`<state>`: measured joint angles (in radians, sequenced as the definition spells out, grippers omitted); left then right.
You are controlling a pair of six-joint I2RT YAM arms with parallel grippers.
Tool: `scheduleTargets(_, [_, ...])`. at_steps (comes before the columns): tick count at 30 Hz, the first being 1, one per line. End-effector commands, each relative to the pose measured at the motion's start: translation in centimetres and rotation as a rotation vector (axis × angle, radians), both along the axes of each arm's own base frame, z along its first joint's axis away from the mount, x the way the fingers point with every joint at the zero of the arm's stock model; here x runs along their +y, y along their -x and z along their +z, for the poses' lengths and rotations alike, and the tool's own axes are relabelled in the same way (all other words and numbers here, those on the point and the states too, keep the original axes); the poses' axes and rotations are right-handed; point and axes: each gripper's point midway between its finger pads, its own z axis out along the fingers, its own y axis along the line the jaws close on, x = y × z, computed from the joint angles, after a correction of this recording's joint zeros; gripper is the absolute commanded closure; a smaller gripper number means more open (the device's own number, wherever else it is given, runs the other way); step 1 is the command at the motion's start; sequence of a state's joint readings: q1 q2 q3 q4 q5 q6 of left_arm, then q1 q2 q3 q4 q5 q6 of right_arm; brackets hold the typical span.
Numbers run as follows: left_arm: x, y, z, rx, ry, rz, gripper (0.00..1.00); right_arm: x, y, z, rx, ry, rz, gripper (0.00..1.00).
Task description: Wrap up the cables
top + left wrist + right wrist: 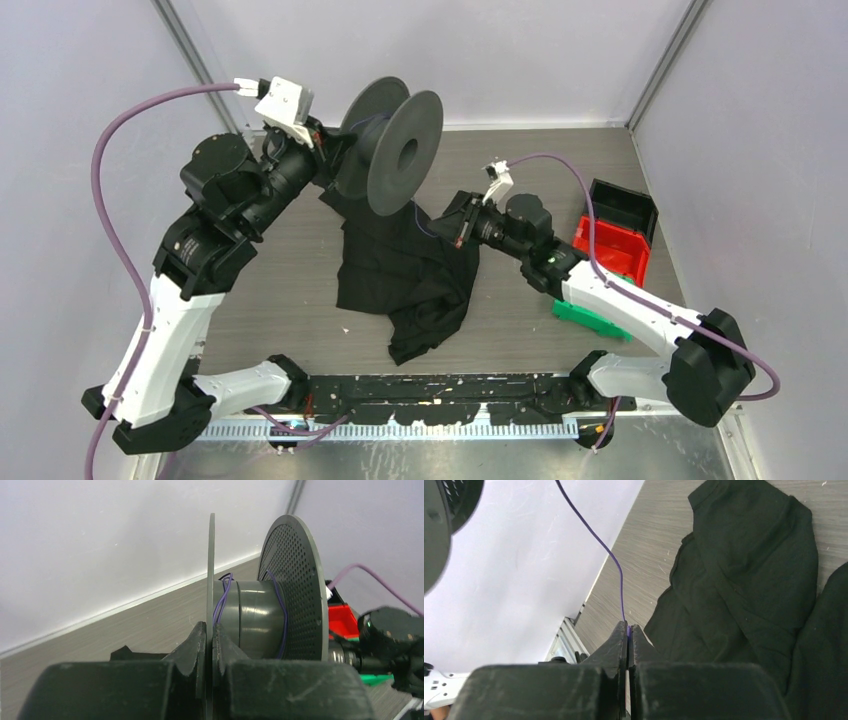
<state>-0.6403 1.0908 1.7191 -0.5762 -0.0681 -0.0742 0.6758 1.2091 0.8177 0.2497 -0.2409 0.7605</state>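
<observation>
A grey spool is held in the air at the back of the table. My left gripper is shut on its thin near flange. A few loose turns of the thin purple cable lie round the spool's hub. My right gripper is shut on the cable to the right of and below the spool; the cable runs from its fingertips up toward the spool. In the top view the cable shows faintly against the black cloth.
A black cloth garment lies crumpled at the table's middle, under the spool and the right gripper. A red bin and a black bin stand at the right. A green part lies by the right arm.
</observation>
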Motion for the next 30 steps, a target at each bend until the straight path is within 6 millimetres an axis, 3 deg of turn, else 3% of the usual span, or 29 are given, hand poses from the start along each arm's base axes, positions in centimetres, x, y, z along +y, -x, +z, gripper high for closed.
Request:
scheduleTargets(1, [2.1,-2.0,3.5,-0.052,0.228,0.174,1.00,0.8,1.1,1.0,-0.077,0.091,-0.010,0.99])
scheduleTargets(4, [2.9,-4.0,2.2,-0.016,0.332,0.287,1.00,1.6,3.1,-0.3,-0.080,0.187,0.009,1.00])
scheduleTargets(7, [3.3,-5.8,0.5,0.012,0.380,0.381,1.00,2.8,5.3,-0.2,-0.121,0.268,0.036,0.99])
scheduleTargets(11, [3.3,-8.2,-3.4,0.074,0.342,0.487,1.00,5.1,8.6,2.4,-0.202,0.298,0.136,0.99])
scheduleTargets(15, [2.3,-9.6,-6.8,0.123,0.266,0.523,1.00,6.2,9.9,6.0,-0.277,0.291,0.196,1.00])
scheduleTargets(19, [-0.3,-9.8,-9.5,0.175,0.174,0.453,1.00,6.0,8.9,10.2,-0.381,0.271,0.155,0.99])
scheduleTargets(24, [-2.6,-8.7,-11.1,0.200,0.099,0.300,1.00,3.9,5.7,14.5,-0.509,0.309,0.002,1.00])
scheduleTargets(30, [-4.6,-6.6,-13.1,0.241,-0.012,0.122,1.00,1.0,1.0,16.2,-0.504,0.329,-0.118,1.00])
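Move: The left fingers already pinch the near-left flange of the grey reel, whose middle is some 4 cm ahead, 8 cm right and 2 cm below them. The right fingers, already shut on the purple cable, have that reel middle roughly 24 cm above, 4 cm ahead and 6 cm left. The black cloth's middle is about 26 cm below the right hand, 4 cm back and 4 cm left. Back some 10 cm and left, dipping slightly, the right hand carries the pinched cable, then swings up about 15 cm and partly forward again past the reel's near side. Meanwhile the left hand takes the reel forward and down, bringing it down about 17 cm in all; it tips down some 20 degrees, turning counter-clockwise and then partly back. Both keep their grips. ##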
